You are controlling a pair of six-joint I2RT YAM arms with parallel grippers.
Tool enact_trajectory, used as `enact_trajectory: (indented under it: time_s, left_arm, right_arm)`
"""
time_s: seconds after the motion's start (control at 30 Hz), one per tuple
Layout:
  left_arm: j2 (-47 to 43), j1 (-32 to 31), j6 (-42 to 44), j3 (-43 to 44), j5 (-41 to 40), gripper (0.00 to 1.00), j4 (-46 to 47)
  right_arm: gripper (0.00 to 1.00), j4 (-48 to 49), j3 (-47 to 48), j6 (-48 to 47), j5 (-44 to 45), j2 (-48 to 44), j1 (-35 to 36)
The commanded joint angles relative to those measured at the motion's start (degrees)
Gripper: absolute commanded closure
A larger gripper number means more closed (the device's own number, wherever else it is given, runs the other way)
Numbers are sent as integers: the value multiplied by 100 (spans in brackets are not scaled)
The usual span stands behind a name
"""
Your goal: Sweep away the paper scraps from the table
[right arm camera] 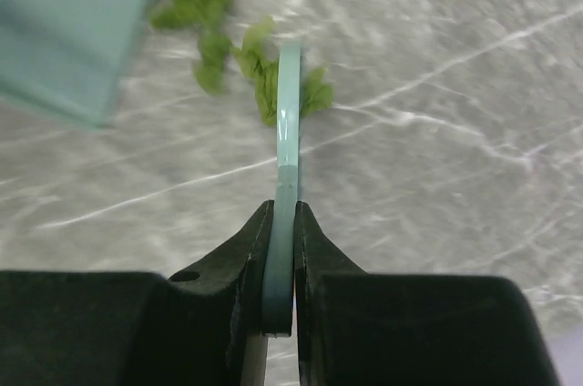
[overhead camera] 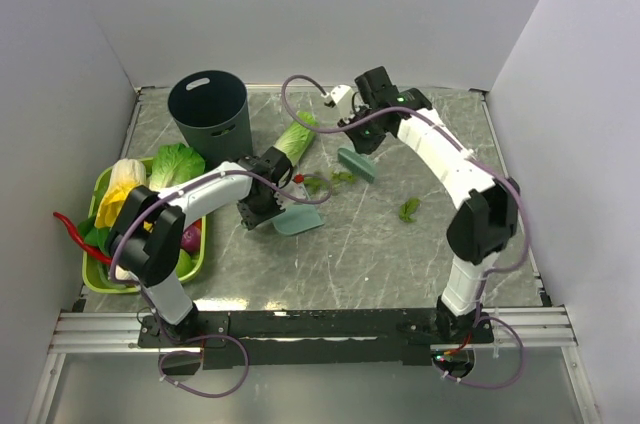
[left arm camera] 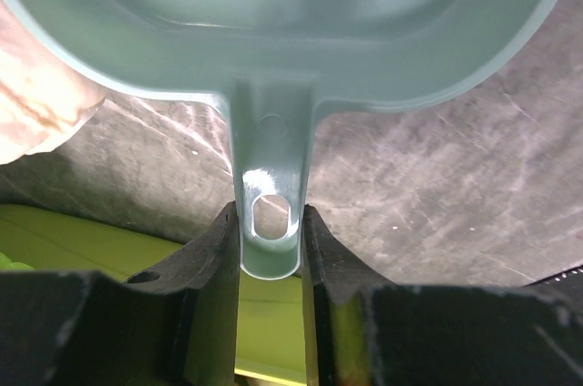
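Observation:
Several dark-green paper scraps (overhead camera: 318, 184) lie mid-table just right of the teal dustpan (overhead camera: 298, 219), with one more scrap (overhead camera: 410, 209) farther right on the grey marble table (overhead camera: 380, 264). My left gripper (overhead camera: 262, 206) is shut on the dustpan's handle (left arm camera: 270, 222), and the pan (left arm camera: 273, 22) fills the top of the left wrist view. My right gripper (overhead camera: 365, 134) is shut on the teal hand brush (overhead camera: 357, 164). In the right wrist view the brush (right arm camera: 288, 131) reaches to the scraps (right arm camera: 264, 76), with the dustpan (right arm camera: 73, 31) at upper left.
A dark round bin (overhead camera: 208, 114) stands at the back left. A long pale-green cabbage (overhead camera: 295, 139) lies beside it, near the brush. A lime-green tray (overhead camera: 100, 274) of vegetables sits at the left edge, behind my left arm. White walls enclose the table.

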Motion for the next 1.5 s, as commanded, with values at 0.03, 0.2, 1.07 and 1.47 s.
enact_trajectory:
  time_s: [0.03,0.2,1.07,1.47]
  left_arm:
    - [63,-11,-68,26,-234,99,226]
    - [213,-19,-148,131,-340,99,68]
    - [-877,-19,-77,-774,-94,99,-320]
    - [-1009,-19,125,-1222,99,82,463]
  right_arm:
    - [100,-457,291,632,-120,-629,-170]
    - [100,-140,282,737,486,-498,-328]
    - [100,3208,-1871,-3542,-295,-479,902]
    - [100,3499,-2829,-4913,-1577,-1218,885]
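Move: From the right hand, already holding the brush, the paper scrap near the cabbage lies about 11 cm left, 1 cm back and 18 cm down. A nearer scrap is some 6 cm left and 1 cm ahead of that hand; the cabbage's middle is roughly 18 cm left, 5 cm ahead; the dustpan 14 cm left, 10 cm back. From the left hand, holding the dustpan, the first scrap is about 9 cm ahead and 13 cm right. Right hand lifts brush, swings left and down towards cabbage, twisting 45 degrees counter-clockwise; left backs dustpan 4 cm. ##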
